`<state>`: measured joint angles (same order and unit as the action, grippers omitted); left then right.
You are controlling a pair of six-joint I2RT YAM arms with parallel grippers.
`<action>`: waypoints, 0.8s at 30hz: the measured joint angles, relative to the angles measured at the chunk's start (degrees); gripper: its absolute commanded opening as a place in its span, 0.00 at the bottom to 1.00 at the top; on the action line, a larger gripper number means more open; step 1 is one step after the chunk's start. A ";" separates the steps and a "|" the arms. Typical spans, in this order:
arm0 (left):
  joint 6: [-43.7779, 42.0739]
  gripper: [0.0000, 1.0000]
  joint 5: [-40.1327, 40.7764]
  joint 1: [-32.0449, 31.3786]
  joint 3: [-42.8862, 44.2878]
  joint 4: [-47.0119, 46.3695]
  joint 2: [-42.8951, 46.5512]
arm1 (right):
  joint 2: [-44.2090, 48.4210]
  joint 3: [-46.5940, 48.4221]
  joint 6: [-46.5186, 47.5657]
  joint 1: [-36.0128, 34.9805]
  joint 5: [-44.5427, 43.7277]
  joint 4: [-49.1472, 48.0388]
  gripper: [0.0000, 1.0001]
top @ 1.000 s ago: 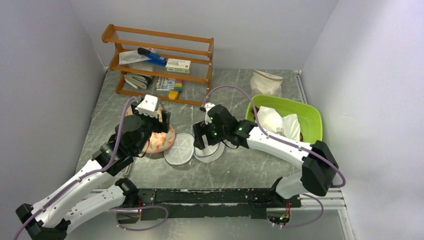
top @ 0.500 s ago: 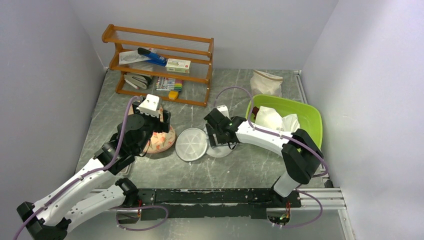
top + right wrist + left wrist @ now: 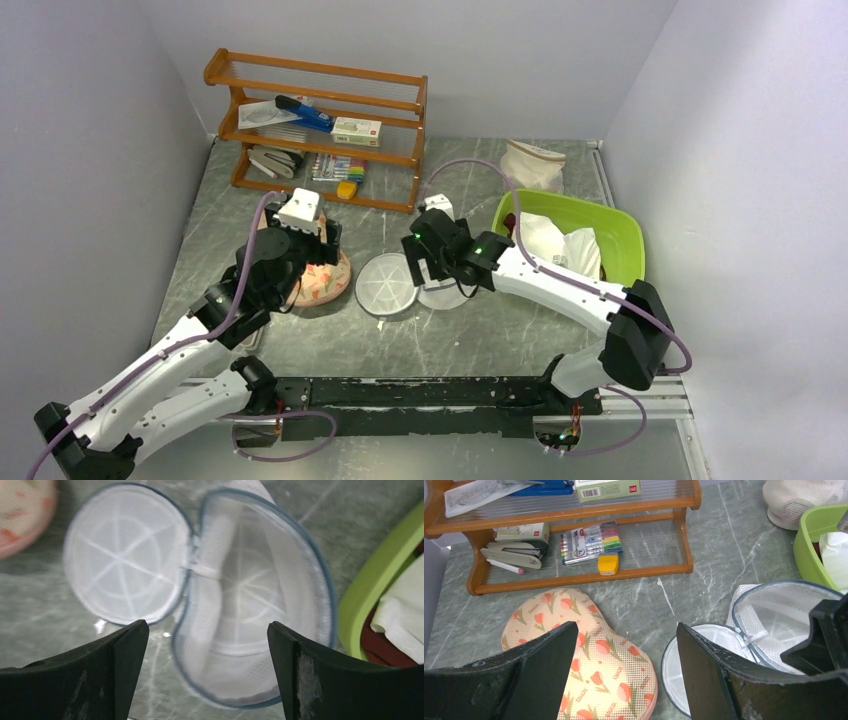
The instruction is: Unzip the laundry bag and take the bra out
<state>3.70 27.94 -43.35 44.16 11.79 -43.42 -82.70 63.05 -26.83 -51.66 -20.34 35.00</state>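
Note:
The white mesh laundry bag (image 3: 385,285) lies unzipped on the table, its two round halves spread side by side; it also shows in the right wrist view (image 3: 125,555) and the left wrist view (image 3: 774,625). Both halves look empty. A dark red patch of the bra (image 3: 385,650) shows in the green basin (image 3: 620,235) under white cloth, and in the top view (image 3: 511,221). My right gripper (image 3: 207,625) is open and empty above the bag's right half. My left gripper (image 3: 626,630) is open and empty above the peach floral padded item (image 3: 589,665).
A wooden shelf (image 3: 320,125) with stationery stands at the back left. A cream cloth sack (image 3: 532,163) sits behind the basin. White cloth (image 3: 555,245) fills the basin. Grey walls close in on both sides.
The opened bag has slid a little to the right across the table. My right gripper swung right, then came back slightly left above it. The left arm has stayed still.

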 measured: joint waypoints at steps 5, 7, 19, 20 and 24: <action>0.28 0.85 2.14 0.00 -0.11 -0.02 1.95 | -0.07 5.18 1.40 -5.46 -0.04 0.00 0.88; 0.52 0.85 3.65 0.00 -0.22 -0.04 3.21 | -1.11 6.78 2.14 -8.59 -0.74 0.02 0.84; 1.25 0.85 12.41 0.00 -2.51 -0.50 10.21 | -20.52 11.26 3.72 -16.26 6.16 -6.10 0.53; 1.27 0.85 12.68 0.00 -2.54 -0.50 10.19 | -22.05 11.91 3.63 -16.26 7.02 -6.73 0.52; 1.27 0.86 13.09 0.00 -2.56 -0.48 9.88 | -26.32 14.45 3.50 -16.26 8.57 -8.63 0.46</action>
<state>4.97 41.04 -43.35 41.60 11.31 -33.54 -109.01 77.49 -23.33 -67.92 -11.77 26.37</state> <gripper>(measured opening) 0.850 0.496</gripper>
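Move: The laundry bag's mesh lid lies open and flat, its middle about 12 cm to the right gripper's left, 4 cm farther out and 10 cm below. The open bag body is 5 cm ahead and 2 cm right of that gripper, the white scrap some 6 cm back and 14 cm left, the tulip-print bag about 9 cm ahead and 31 cm left. From the left gripper the lid is roughly 12 cm right, 3 cm ahead and 25 cm down. Swing the empty right gripper some 16 cm left and 6 cm back, arching up first and then sinking to about 7 cm below where it began, down to the lid's near-left rim; turn it about 25 degrees counter-clockwise and close the fingers to about half open. Meanwhile draw the open left gripper 6 cm left and slightly up, away from the lid, turning it a little counter-clockwise. ##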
